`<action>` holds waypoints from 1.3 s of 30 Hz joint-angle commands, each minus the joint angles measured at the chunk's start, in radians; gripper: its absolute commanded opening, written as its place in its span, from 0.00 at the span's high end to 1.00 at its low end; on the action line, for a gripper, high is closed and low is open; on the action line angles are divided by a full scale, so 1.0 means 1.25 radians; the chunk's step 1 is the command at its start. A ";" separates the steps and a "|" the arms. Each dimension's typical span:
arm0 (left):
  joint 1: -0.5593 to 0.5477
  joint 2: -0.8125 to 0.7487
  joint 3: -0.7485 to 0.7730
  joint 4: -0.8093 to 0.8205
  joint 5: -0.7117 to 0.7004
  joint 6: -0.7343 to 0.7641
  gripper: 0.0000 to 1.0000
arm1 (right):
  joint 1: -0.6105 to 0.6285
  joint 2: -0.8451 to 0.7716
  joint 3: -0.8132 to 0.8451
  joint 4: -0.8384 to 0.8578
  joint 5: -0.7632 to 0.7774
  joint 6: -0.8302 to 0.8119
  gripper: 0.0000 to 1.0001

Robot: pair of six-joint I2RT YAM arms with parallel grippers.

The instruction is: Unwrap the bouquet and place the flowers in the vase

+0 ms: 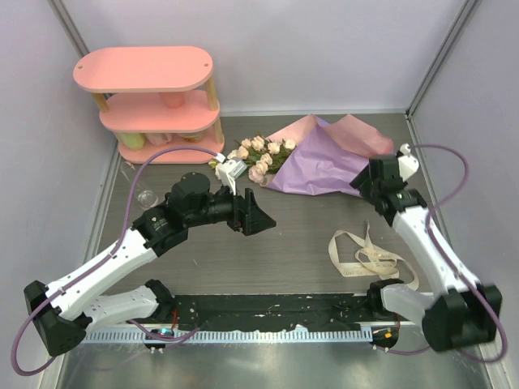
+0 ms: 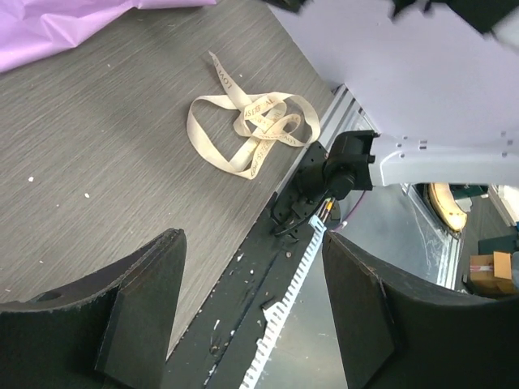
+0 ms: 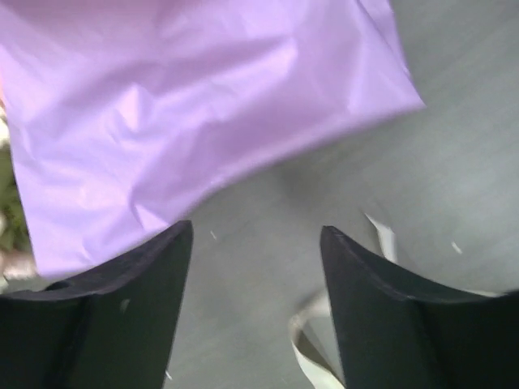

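The bouquet lies at the back of the table. Its flowers [image 1: 259,152], cream and pale pink roses, rest at the left end of loosened lilac wrapping paper [image 1: 324,166]. The paper fills the top of the right wrist view [image 3: 203,105]. The cream ribbon [image 1: 369,255] lies untied on the table, apart from the paper, and shows in the left wrist view [image 2: 251,121]. The vase [image 1: 147,197], a small clear glass, stands at the left beside my left arm. My left gripper [image 1: 253,212] hangs open and empty over mid-table [image 2: 251,237]. My right gripper [image 1: 362,186] is open, empty, at the paper's near right edge [image 3: 255,227].
A pink three-tier shelf [image 1: 154,89] with cups stands at the back left. A black strip with a white toothed rail [image 1: 268,312] runs along the near table edge. The enclosure walls close in at the back and on both sides.
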State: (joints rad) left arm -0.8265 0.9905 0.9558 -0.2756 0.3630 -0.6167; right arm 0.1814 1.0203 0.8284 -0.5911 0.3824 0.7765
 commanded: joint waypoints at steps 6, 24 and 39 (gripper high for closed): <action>0.001 0.036 0.062 -0.022 -0.020 0.036 0.28 | -0.161 0.573 0.352 0.364 -0.189 -0.205 0.46; 0.000 0.124 0.076 0.044 0.046 -0.027 0.28 | -0.313 0.794 0.590 0.364 -0.525 -0.173 0.36; 0.001 -0.041 0.031 0.017 0.018 -0.029 0.28 | -0.264 0.705 0.561 0.087 -0.636 -0.159 0.52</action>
State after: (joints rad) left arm -0.8265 0.9691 1.0214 -0.2874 0.3756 -0.6468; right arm -0.1913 2.0792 1.6085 -0.3958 -0.3653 0.5632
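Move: The wrapper's pink flap lies about 27 cm ahead of the right hand, some 2 cm to its right and 10 cm below. The middle of the purple wrapper is roughly 21 cm ahead and 10 cm left, the flowers about 22 cm ahead and 30 cm left, and the loose ribbon some 15 cm back, level sideways. From the left hand, the pink flap is about 40 cm ahead, 31 cm right and far below. The right fingers seem to end astride the purple layer's loose edge; contact isn't clear. That hand shoots some 30 cm forward across the wrapper, veering right and sinking, then comes back about 6 cm and left, rolling its left side up and turning counter-clockwise, fingers narrowing to half open. The open left hand dips slightly, then rises. ##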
